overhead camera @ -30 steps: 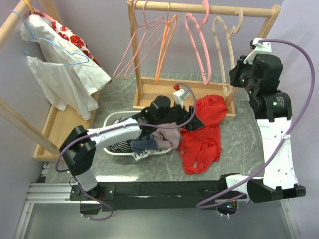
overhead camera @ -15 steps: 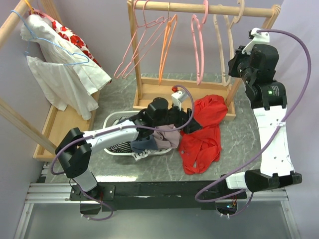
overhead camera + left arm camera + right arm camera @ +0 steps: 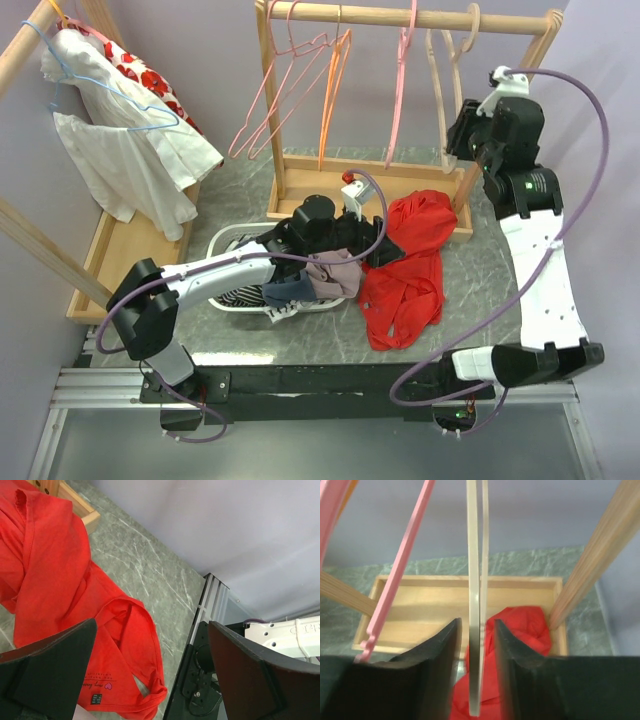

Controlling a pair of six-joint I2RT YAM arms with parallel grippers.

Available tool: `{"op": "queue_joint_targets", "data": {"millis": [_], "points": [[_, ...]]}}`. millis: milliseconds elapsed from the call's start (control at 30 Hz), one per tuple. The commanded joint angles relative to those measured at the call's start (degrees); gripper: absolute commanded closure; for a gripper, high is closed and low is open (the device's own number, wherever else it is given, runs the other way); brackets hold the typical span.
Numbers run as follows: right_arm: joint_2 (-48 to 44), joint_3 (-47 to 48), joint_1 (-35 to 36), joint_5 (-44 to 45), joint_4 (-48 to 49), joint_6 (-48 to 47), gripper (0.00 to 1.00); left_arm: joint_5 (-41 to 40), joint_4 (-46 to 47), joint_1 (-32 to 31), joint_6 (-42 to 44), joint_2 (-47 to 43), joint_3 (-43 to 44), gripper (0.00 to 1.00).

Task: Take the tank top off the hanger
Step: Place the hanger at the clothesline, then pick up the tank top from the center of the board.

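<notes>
The red tank top (image 3: 405,265) lies crumpled on the table, its upper part resting on the wooden rack's base tray; it also shows in the left wrist view (image 3: 50,570) and below the right jaws (image 3: 520,630). The beige hanger (image 3: 447,90) hangs bare on the rail. My right gripper (image 3: 462,138) is at its lower part, and the hanger (image 3: 476,605) stands edge-on between the parted jaws with a gap on each side (image 3: 476,650). My left gripper (image 3: 385,248) hovers wide open over the tank top's left edge, holding nothing (image 3: 152,630).
A white basket (image 3: 225,245) of mixed clothes sits under the left arm. Pink hangers (image 3: 398,90) and an orange hanger (image 3: 332,95) hang on the same rail (image 3: 400,17). At the far left a second rack carries a white garment (image 3: 130,150) on a blue hanger.
The right jaws have parted from the beige hanger, which has swung edge-on along with the pink one beside it. The right arm shifted slightly toward the rack. The left arm barely moved.
</notes>
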Motion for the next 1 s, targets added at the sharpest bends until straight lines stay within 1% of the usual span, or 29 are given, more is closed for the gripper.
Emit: {"op": "queue_joint_targets", "data": {"millis": [0,67,100,133,167,267,300,367,433,500,533,567,633,667,733,967], "points": [[-6.44,-4.98,-0.15,0.65,2.71,0.73,0.30,-0.38,-0.30,-0.28,1.62,-2.53,0.49,0.01],[-8.47,-7.09,-0.15,0.82,3.15,1.16,0.19,-0.55,-0.48,-0.28,1.71,-3.14,0.58,0.01],[-10.74,-9.37,-0.15,1.34,3.33,1.34,0.15,-0.73,-0.66,-0.28,1.80,-3.32,0.58,0.01],[-11.90,-10.52,-0.15,2.83,3.50,3.08,0.05,-1.42,-1.01,-0.19,2.32,-3.84,0.75,0.01],[-13.22,-11.75,-0.15,4.06,3.77,4.58,0.00,-1.69,-1.53,-0.28,2.76,-4.02,1.01,0.00],[-20.42,-20.00,-0.15,7.32,6.04,8.72,0.00,-4.33,-4.78,-0.80,5.40,-5.25,1.63,0.01],[-24.09,-24.37,0.02,8.02,6.14,9.51,0.00,-4.94,-5.22,-0.72,5.84,-5.69,1.46,0.01],[-26.84,-28.27,0.02,8.82,5.18,11.97,0.00,-7.74,-6.11,-0.72,6.55,-7.62,0.40,0.00],[-28.78,-32.84,0.02,8.56,3.34,13.99,0.00,-8.90,-6.28,-0.80,6.98,-10.07,-0.91,0.00],[-27.04,-35.56,0.02,7.16,-0.26,15.22,0.00,-9.52,-6.72,-0.72,7.34,-11.49,-1.27,0.01],[-25.90,-36.19,0.02,4.89,-1.49,16.53,0.00,-9.60,-7.07,-0.80,7.43,-12.45,-1.36,0.00],[-23.27,-36.89,0.02,3.91,-3.42,17.24,0.00,-9.69,-7.68,-0.72,7.43,-12.98,-1.36,0.01],[-20.80,-39.26,0.37,3.63,-4.14,19.61,0.00,-10.31,-7.69,-0.72,6.90,-14.65,-1.88,0.00],[-19.13,-40.23,0.46,2.07,-2.66,19.62,0.00,-10.57,-7.34,-0.72,6.81,-15.09,-2.23,0.01],[-17.63,-42.69,0.46,1.96,-1.16,20.58,0.00,-11.53,-7.08,-0.72,6.20,-16.76,-3.02,0.00],[-7.36,-42.53,0.55,-0.23,3.24,20.68,0.00,-15.58,-8.65,-0.72,5.93,-21.42,-4.34,0.01]]}}
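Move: Below the right hand, about 41 cm down, some 9 cm back and 3 cm to its left, lies the red tank top. The beige hanger is on the rail with its lower end between the right fingers, its middle some 6 cm ahead, straight in line and 8 cm higher. The pink hanger beside it is about 9 cm left, 5 cm ahead and 6 cm above the hand. From the left hand the tank top lies some 6 cm ahead, 7 cm right and 25 cm below. Opening its fingers the rest of the way, the right hand comes free of the beige hanger, drawing back about 11 cm. It then drops steeply towards the red tank top, some 27 cm lower in all, tipping its fingers down by about 35 degrees and stopping clear above the cloth. The empty left hand, still open, rises and shifts left, each about 7 cm, away from the tank top, turning slightly counter-clockwise. ##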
